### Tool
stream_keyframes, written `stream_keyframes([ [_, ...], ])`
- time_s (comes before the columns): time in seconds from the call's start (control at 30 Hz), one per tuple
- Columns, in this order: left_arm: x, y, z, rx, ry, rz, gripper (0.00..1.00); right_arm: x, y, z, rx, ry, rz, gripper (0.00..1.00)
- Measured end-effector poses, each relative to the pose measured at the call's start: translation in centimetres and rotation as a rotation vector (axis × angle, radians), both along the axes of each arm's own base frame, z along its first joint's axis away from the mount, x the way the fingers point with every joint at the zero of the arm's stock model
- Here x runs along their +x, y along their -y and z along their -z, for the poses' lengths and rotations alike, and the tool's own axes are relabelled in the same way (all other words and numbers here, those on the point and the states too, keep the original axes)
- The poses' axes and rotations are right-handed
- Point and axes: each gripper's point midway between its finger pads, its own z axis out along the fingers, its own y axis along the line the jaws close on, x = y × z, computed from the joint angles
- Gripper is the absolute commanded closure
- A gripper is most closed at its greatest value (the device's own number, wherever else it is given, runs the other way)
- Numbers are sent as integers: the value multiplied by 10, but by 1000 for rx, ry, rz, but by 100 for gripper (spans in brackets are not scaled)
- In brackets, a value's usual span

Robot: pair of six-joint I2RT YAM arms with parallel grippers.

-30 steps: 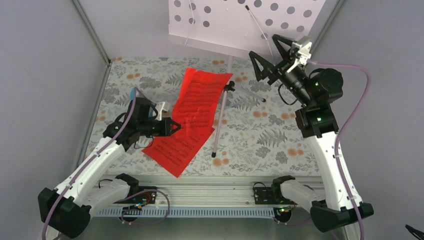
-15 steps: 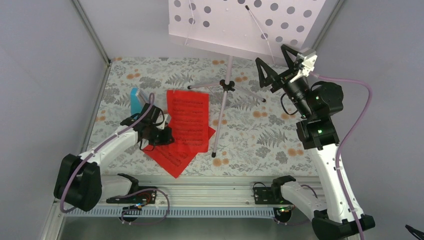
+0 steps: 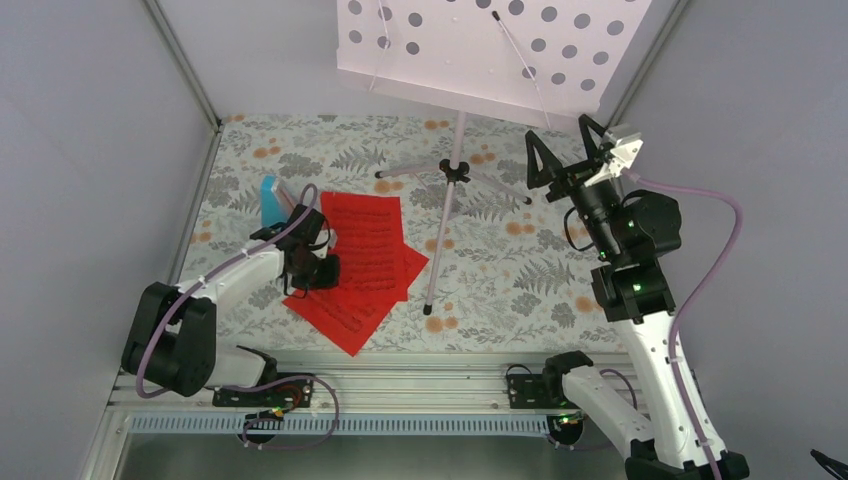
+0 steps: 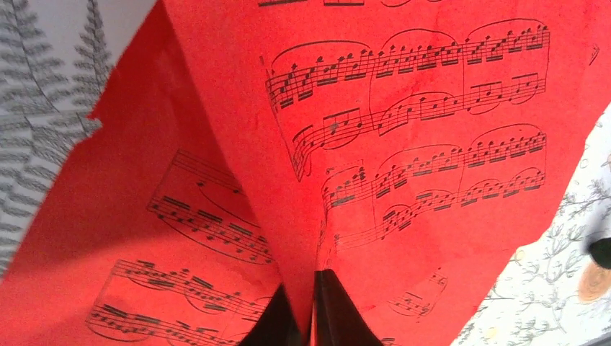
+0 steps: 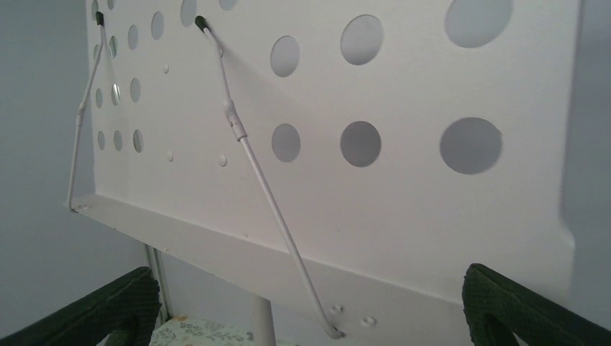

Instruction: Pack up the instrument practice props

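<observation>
The lilac music stand [image 3: 470,50] stands at the back on its tripod, and its perforated desk [image 5: 403,180] fills the right wrist view. Two red sheet-music pages lie overlapped at left centre. My left gripper [image 3: 325,270] is shut on the near-left edge of the top page [image 3: 368,238], with the page [image 4: 403,144] pinched between my black fingers [image 4: 339,317]. The other page [image 3: 340,315] lies underneath. The light-blue metronome [image 3: 268,200] stands just left of the pages. My right gripper [image 3: 565,160] is open and empty, below the desk's right lower lip [image 5: 216,259].
The stand's tripod legs [image 3: 440,250] spread over the floral tablecloth [image 3: 520,280] beside the pages. Two thin wire page-holders [image 5: 259,187] lie across the desk. Grey walls close in left, right and back.
My left gripper has pulled the raised top page down and toward the near left, so it now lies over the lower page. My right gripper has drifted right, still open.
</observation>
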Motion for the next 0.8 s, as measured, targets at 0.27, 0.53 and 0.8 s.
stream_keyframes([
  [0.27, 9, -9, -14, 59, 62, 8, 1, -7, 9, 10, 25, 5, 35, 0],
  [0.53, 49, -10, -101, 55, 361, 8, 0, -14, 13, 48, 40, -74, 38, 0],
  [0.8, 82, -17, -222, 29, 844, -20, 0, 3, 1, 117, 114, -301, -25, 0],
])
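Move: The left hand pinches the upper red music sheet by its near-left part just above the table. The sheet's middle lies about 5 cm ahead and 7 cm to the right. The lower red sheet is centred some 5 cm right, nearly level with the hand; the blue metronome stands about 11 cm ahead and 9 cm left. From the right hand, the music stand's leg hub lies roughly 9 cm ahead, 13 cm left and 30 cm down. Letting go of the upper red sheet as the fingers spread wide, the left hand comes free of the paper, then climbs about 22 cm and drifts some 8 cm forward, its fingers swinging up nearly 50 degrees from straight down towards pointing ahead. The empty right hand, still open, backs off slightly, then sinks about 12 cm in all towards the height of the stand's hub, tipping down. ##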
